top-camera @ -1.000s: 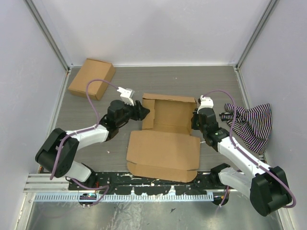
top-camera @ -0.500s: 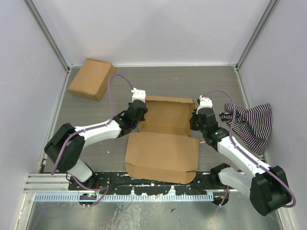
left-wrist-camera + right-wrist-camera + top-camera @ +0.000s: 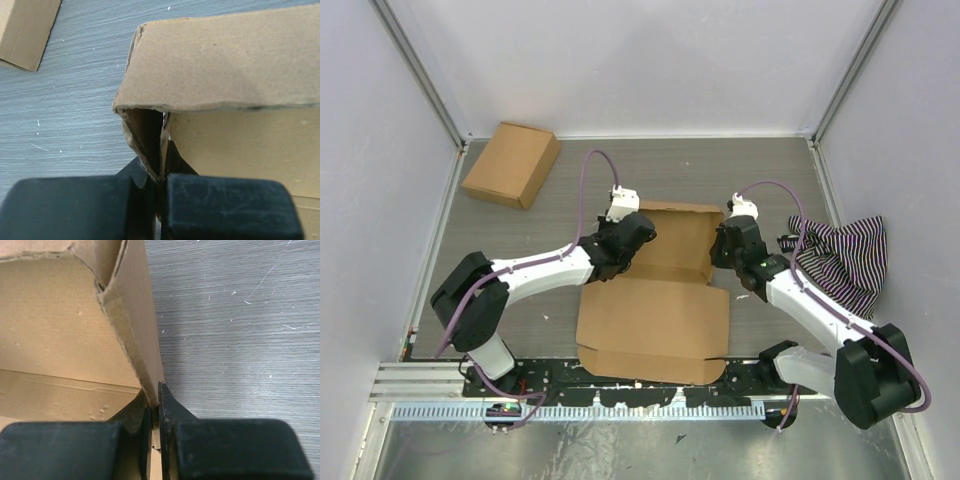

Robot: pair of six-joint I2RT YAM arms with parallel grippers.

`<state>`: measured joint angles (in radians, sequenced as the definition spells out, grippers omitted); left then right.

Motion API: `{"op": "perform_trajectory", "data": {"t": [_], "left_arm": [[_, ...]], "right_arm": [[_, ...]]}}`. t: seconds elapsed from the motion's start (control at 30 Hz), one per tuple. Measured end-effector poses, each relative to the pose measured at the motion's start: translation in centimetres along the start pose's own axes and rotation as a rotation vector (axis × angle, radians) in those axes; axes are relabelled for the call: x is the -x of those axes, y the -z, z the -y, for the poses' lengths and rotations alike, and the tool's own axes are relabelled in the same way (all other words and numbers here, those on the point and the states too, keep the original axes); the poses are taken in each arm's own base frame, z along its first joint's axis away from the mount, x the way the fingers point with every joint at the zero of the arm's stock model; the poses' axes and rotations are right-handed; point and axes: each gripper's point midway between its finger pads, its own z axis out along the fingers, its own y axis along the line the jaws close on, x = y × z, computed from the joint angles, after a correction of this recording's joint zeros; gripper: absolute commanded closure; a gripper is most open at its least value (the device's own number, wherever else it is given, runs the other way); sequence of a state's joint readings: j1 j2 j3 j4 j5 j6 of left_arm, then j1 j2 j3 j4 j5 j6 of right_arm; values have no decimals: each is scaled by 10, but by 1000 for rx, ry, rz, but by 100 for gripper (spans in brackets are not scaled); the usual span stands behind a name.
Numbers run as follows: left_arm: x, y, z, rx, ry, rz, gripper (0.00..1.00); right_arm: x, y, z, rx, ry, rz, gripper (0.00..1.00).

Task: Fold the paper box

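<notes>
The paper box [image 3: 660,290] is a brown cardboard mailer lying mid-table, its side walls raised at the back and its big lid flap flat toward the arms. My left gripper [image 3: 642,230] is shut on the box's left side wall [image 3: 145,135], which is folded double between the fingers. My right gripper [image 3: 723,240] is shut on the box's right side wall [image 3: 137,340], pinching its lower edge. The box's back wall [image 3: 225,65] stands upright across the left wrist view.
A smaller ready-made cardboard box [image 3: 511,164] sits at the back left, also in the left wrist view [image 3: 25,30]. A striped cloth [image 3: 840,255] lies at the right edge. Grey walls enclose the table on three sides.
My left gripper has swung right from outside the box onto its left side wall and shut on it. The right gripper edged inward. The box shifted slightly left.
</notes>
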<state>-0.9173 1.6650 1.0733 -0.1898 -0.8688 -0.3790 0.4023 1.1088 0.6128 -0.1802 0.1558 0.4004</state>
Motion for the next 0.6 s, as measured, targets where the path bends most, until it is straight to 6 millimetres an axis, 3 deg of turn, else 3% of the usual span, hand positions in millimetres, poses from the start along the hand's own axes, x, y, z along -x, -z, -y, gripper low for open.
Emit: {"op": "perform_trajectory", "data": {"t": [0.03, 0.1, 0.2, 0.33, 0.5, 0.57, 0.6], "left_arm": [[-1, 0, 0, -2, 1, -6, 86], [-4, 2, 1, -11, 4, -17, 63], [-8, 5, -2, -19, -16, -43, 46], [-15, 11, -9, -18, -50, -94, 41], [-1, 26, -25, -20, -30, -112, 41], [9, 37, -37, -28, 1, -104, 41], [15, 43, -41, -36, 18, -96, 41]], "right_arm": [[0, -1, 0, -2, -3, -5, 99], [-1, -1, -1, -6, -11, -15, 99], [1, -1, -1, -12, -16, -20, 99], [15, 1, -5, -21, -31, -4, 99], [29, -2, -10, -45, -44, -25, 98], [30, -6, -13, -57, -48, -60, 93], [31, -9, -16, -57, -54, -80, 85]]}}
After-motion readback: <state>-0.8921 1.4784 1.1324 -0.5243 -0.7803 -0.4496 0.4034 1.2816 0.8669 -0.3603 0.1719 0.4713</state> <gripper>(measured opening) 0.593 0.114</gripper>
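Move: The left fingers are shut on the front edge of the paper box's left side wall, its middle some 3 cm below; the far flap lies about 9 cm right and 2 cm ahead, the lid panel 18 cm back and 4 cm right. The right hand pinches the right side wall, whose middle is about 2 cm ahead and 3 cm below; from there the lid panel lies 13 cm back and 13 cm left. Left fingers open, backing off then rising left, about 6 cm; the right keeps its pinch, moving forward and up. ##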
